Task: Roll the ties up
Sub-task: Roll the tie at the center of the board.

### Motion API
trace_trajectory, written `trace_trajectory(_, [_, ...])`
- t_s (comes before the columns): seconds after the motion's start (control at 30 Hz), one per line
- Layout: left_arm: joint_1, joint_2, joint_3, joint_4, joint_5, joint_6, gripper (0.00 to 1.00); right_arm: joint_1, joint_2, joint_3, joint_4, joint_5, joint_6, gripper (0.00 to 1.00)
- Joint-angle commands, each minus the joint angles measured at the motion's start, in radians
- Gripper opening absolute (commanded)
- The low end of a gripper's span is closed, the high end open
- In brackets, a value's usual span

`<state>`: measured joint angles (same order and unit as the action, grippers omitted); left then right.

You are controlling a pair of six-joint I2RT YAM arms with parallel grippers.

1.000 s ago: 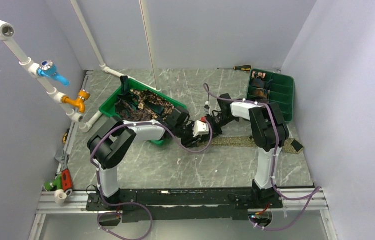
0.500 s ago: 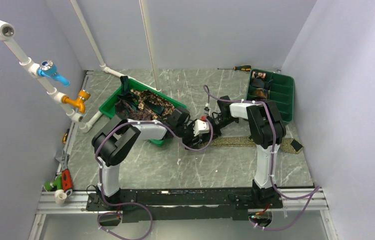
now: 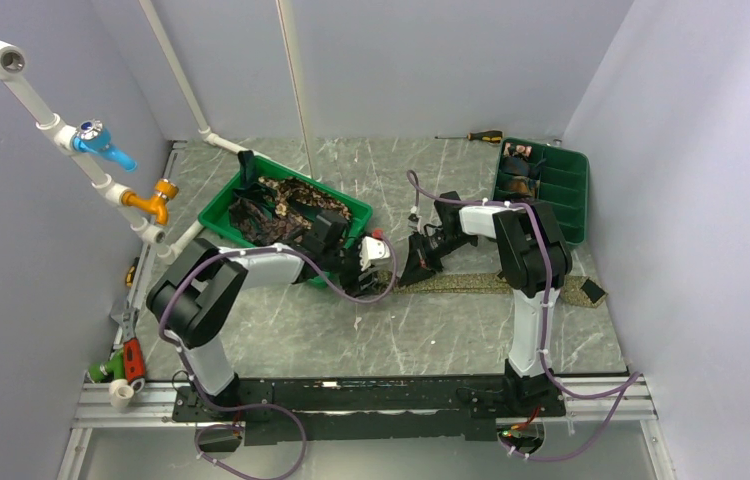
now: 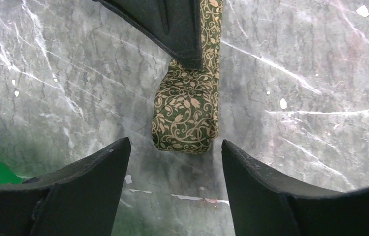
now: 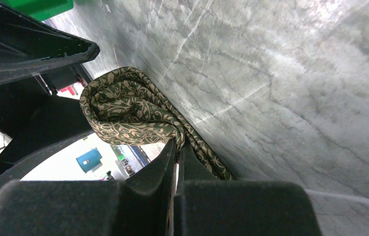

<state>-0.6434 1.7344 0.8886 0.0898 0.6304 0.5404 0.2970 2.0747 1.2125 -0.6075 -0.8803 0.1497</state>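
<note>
An olive-green tie with a tan vine pattern lies as a strip across the table's middle, with its left end rolled into a small coil. My right gripper is shut on the tie at that coil, its fingertips pinching the fabric against the tabletop. One of its dark fingers shows at the top of the left wrist view. My left gripper stands open just short of the coil, nothing between its fingers. From above, it sits just left of the right gripper.
A green tray heaped with more ties sits behind the left arm. A compartment tray holding small coils stands at the back right. A screwdriver lies by the back wall. White pipes with valves run along the left.
My left gripper has opened wider and drawn back to the left, away from the coil. The right gripper has stayed shut on the tie in the same place.
</note>
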Motion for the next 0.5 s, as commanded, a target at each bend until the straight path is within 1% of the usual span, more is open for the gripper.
trace_trajectory(0.0, [-0.003,0.036,0.055,0.026,0.043,0.013,0.69,0.003,0.032,-0.018,0.014,0.15,-0.051,0.0])
trace_trajectory(0.13, [-0.016,0.046,0.092,0.003,0.087,0.036,0.53,0.001,0.039,-0.01,0.009,0.152,-0.054,0.0])
trace_trajectory(0.27, [-0.033,0.046,0.128,0.0,0.122,0.02,0.41,0.004,0.043,-0.005,0.008,0.15,-0.054,0.0])
trace_trajectory(0.37, [-0.056,0.067,0.157,0.01,0.121,-0.001,0.41,0.002,0.045,-0.004,0.01,0.147,-0.053,0.0])
trace_trajectory(0.47, [-0.085,0.123,0.2,0.013,0.092,-0.032,0.42,0.004,0.044,-0.004,0.016,0.131,-0.048,0.0])
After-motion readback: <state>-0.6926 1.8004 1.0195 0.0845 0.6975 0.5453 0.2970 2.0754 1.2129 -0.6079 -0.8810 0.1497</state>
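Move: The tie's rolled end lies about 4 cm to the left hand's right, level fore and aft, 1 cm lower. The middle of its flat tail is some 27 cm to this hand's right, 3 cm down; the green bin's middle is 16 cm left, 14 cm ahead and 2 cm down. From the right hand, shut on the tie, the rolled end is about 3 cm left, 1 cm up, level fore and aft. Left hand moves right 4 cm, finally rising 2 cm, fingers closing on the roll; right keeps its pinch. ##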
